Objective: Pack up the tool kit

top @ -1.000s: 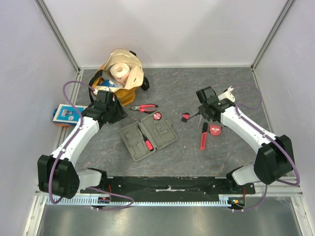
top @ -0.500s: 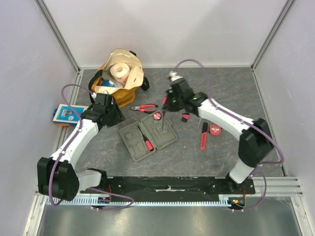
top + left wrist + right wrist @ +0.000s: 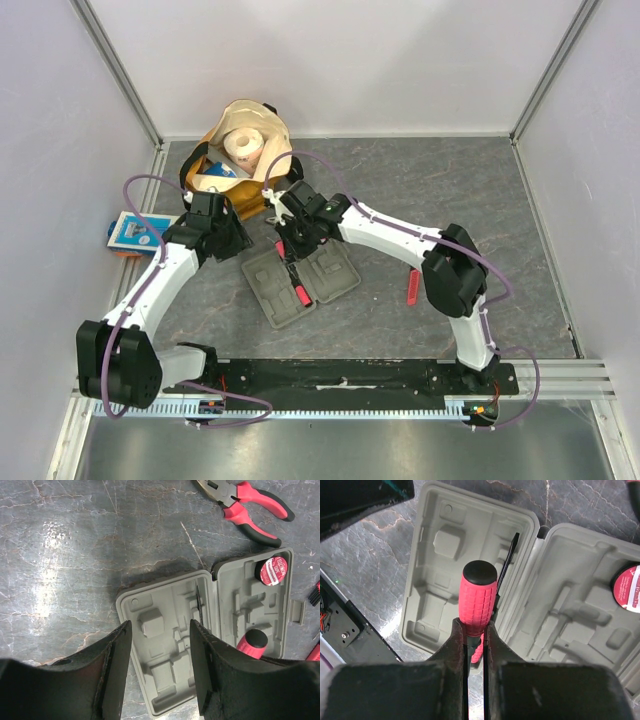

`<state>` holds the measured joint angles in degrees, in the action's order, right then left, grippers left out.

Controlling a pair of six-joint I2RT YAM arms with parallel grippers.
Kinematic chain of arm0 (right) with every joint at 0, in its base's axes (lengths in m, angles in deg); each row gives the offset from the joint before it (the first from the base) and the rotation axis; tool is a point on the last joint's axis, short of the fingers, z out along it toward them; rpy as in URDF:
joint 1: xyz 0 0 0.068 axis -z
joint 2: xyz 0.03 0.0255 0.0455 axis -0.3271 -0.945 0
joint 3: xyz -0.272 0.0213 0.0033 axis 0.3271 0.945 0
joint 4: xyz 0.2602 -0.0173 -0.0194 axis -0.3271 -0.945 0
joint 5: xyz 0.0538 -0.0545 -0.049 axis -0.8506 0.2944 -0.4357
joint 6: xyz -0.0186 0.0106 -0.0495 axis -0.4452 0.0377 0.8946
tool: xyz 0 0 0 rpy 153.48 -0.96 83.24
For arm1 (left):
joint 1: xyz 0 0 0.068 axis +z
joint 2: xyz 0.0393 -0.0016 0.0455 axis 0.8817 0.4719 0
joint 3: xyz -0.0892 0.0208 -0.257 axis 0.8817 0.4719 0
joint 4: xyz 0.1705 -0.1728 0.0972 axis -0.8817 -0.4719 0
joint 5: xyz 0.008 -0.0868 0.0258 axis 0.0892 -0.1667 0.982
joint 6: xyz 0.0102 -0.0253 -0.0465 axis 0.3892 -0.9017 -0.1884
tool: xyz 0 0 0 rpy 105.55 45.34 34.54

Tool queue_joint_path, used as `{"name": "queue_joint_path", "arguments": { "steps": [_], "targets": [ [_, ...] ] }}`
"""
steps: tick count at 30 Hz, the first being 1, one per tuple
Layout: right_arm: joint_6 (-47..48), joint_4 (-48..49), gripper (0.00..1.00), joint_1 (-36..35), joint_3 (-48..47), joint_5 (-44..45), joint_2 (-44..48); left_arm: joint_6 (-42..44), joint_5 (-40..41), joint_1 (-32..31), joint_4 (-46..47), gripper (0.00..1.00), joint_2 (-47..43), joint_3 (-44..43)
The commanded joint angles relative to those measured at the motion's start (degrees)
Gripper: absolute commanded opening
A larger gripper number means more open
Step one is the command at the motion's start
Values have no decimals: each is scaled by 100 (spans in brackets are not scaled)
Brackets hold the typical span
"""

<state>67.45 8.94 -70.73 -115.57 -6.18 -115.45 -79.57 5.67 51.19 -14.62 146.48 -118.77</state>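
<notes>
The grey case [image 3: 318, 283] lies open and flat mid-table, also in the left wrist view [image 3: 165, 645]. My right gripper [image 3: 474, 625] hangs over its hinge, shut on a red screwdriver [image 3: 480, 597] with a black cap, seen from above as gripper [image 3: 292, 250]. Another screwdriver [image 3: 300, 295] lies along the hinge, its black shaft [image 3: 507, 555] showing. The round tape measure [image 3: 272, 571] sits in a slot of the case's right half. Red-and-black pliers [image 3: 250, 505] lie on the table beyond the case. My left gripper [image 3: 160, 627] is open beside the left half, holding nothing.
A tan-and-yellow bag [image 3: 245, 150] with a paper roll stands at the back left. At the left edge lies a blue-and-white packet [image 3: 135, 232]. A red tool [image 3: 413, 287] rests right of the case, partly under my right arm. Both grippers hang close together, only the right one over the case.
My right arm has swung from the right side of the table leftward to over the case, carrying the red screwdriver. The left arm has not moved.
</notes>
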Motion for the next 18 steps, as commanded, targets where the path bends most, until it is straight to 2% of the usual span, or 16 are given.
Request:
{"name": "queue_joint_path", "arguments": {
  "steps": [1, 13, 18],
  "targets": [
    [83, -100, 0, -92, -455, -280, -187, -53, -253, 46, 93, 56, 7, 9],
    [-93, 120, 0, -347, -833, -166, -847, -44, -376, 81, 172, 56, 95, 27],
    [-102, 199, 0, -356, -860, 141, -1014, -35, -385, 99, 172, 56, 113, 62]
  ]
}}
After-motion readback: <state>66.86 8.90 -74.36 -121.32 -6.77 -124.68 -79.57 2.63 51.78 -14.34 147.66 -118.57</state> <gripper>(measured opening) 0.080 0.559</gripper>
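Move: My right hand holds the second red-handled screwdriver; the left tray of the open case, where it is headed, has its middle about 4 cm left, 3 cm back and 8 cm below. The first screwdriver lies in that tray, about 2 cm back and 1 cm right of this hand; the round red tape sits in the other half, some 11 cm ahead and 7 cm right. From my left hand the tray's middle is roughly 4 cm back, 3 cm right and 9 cm down. I keep the screwdriver pinched just below its handle and bring my right hand down about 4 cm and left some 3.5 cm, easing slightly back, so it comes off the hinge side and lower over the left tray. Leftward leads at first, then the drop takes over; the wrist hardly turns and the fingers stay shut. ##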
